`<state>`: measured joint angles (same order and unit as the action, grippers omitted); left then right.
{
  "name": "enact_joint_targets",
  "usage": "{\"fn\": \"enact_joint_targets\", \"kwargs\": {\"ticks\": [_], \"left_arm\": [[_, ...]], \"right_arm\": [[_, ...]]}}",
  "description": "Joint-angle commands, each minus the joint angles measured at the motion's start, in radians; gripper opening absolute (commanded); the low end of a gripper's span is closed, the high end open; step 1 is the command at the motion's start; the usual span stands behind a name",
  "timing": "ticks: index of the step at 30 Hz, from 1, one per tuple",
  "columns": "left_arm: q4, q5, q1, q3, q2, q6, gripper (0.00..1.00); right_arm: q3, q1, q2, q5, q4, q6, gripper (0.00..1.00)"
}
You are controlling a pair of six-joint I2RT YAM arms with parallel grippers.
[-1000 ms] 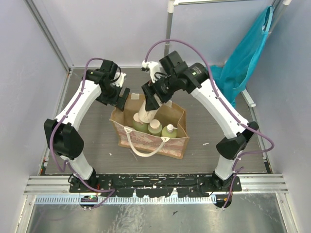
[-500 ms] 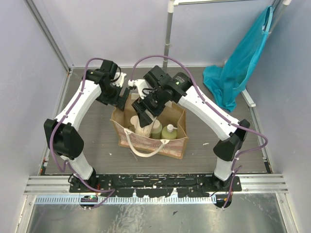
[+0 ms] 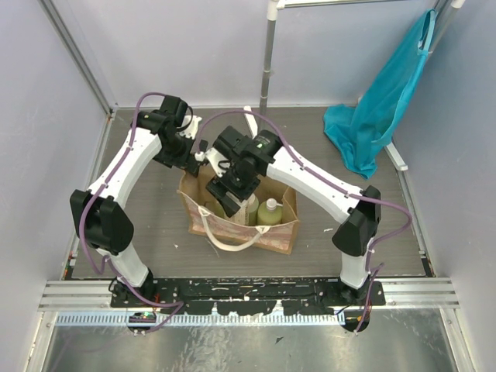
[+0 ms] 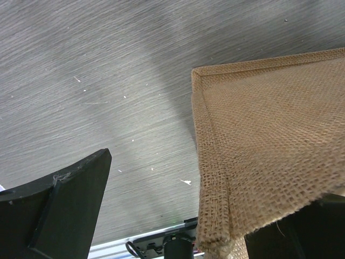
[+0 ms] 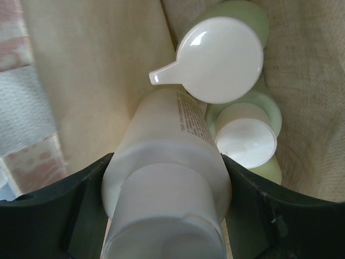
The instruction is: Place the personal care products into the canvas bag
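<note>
The canvas bag (image 3: 267,231) stands open in the middle of the table. My right gripper (image 3: 230,188) reaches down into it and is shut on a white bottle with printed text (image 5: 167,162), held cap-up along the bag's front inner wall. Beside it in the bag stand a pump-top bottle (image 5: 221,59) and a pale green bottle with a round white cap (image 5: 245,141); from above, two green bottles (image 3: 270,211) show. My left gripper (image 3: 190,159) is open at the bag's back left corner, and the burlap hem (image 4: 215,216) lies close to its right finger (image 4: 302,232).
A teal cloth (image 3: 372,116) hangs at the back right beside a metal pole (image 3: 267,62). The bag's cream handle (image 3: 232,239) droops over its front side. An aluminium rail (image 3: 248,294) runs along the near edge.
My right arm has swung left and lowered the white bottle deeper into the bag. The left arm has not moved.
</note>
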<state>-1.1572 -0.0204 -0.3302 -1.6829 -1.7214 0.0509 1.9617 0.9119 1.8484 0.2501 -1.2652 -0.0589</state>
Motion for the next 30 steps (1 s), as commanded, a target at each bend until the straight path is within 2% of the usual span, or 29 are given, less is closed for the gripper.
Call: {"fn": "enact_joint_targets", "kwargs": {"ticks": [1,6,12,18,20,23,25,28,30], "left_arm": [[0.019,0.008,0.002,0.012,0.017,0.006,0.98],[0.016,0.014,0.002,0.012,0.017,0.004,0.98],[0.012,0.020,0.002,0.011,0.020,0.003,0.98],[0.006,0.018,0.002,0.005,0.019,0.000,0.98],[0.004,0.018,0.002,0.004,0.020,0.000,0.98],[0.005,0.018,0.003,0.002,0.017,-0.001,0.98],[0.003,0.019,0.002,0.000,0.013,-0.002,0.98],[0.001,0.018,0.002,-0.004,0.010,-0.002,0.98],[0.001,0.020,0.002,-0.004,0.008,-0.002,0.98]], "right_arm": [[-0.033,0.047,0.002,-0.107,0.029,0.005,0.01],[-0.125,0.069,-0.013,-0.145,0.138,0.050,0.01],[-0.311,0.071,-0.068,-0.172,0.304,0.092,0.01],[-0.369,0.072,-0.052,-0.209,0.353,0.092,0.03],[-0.361,0.074,-0.036,-0.219,0.333,0.089,0.15],[-0.345,0.077,-0.031,-0.237,0.315,0.082,0.44],[-0.336,0.077,-0.045,-0.236,0.318,0.080,0.59],[-0.313,0.076,-0.056,-0.233,0.314,0.080,0.73],[-0.294,0.077,-0.056,-0.233,0.305,0.080,0.77]]}}
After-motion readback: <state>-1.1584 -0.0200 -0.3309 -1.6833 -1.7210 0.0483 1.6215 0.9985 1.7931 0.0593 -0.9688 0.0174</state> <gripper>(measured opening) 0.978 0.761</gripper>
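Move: The narrow slot I'm taking the held bottle to, inside the bag against its near wall, lies about 11 cm below my right hand and some 3 cm to its left. The left pump bottle stands about 4 cm ahead and 3 cm left of the hand, the white-capped bottle 2 cm ahead and 4 cm right, and the near wall's rim some 5 cm back. From my left hand, the slot is roughly 12 cm back and 9 cm right, about 8 cm lower. With my right hand I push the leaning bottle briskly down about 7 cm into the slot between the standing bottles and the bag's near wall, swinging the fingers a little more upright as it sinks. Then I stop at that depth, tipping the fingertips forward by some 5 degrees and keeping the bottle pinched. ##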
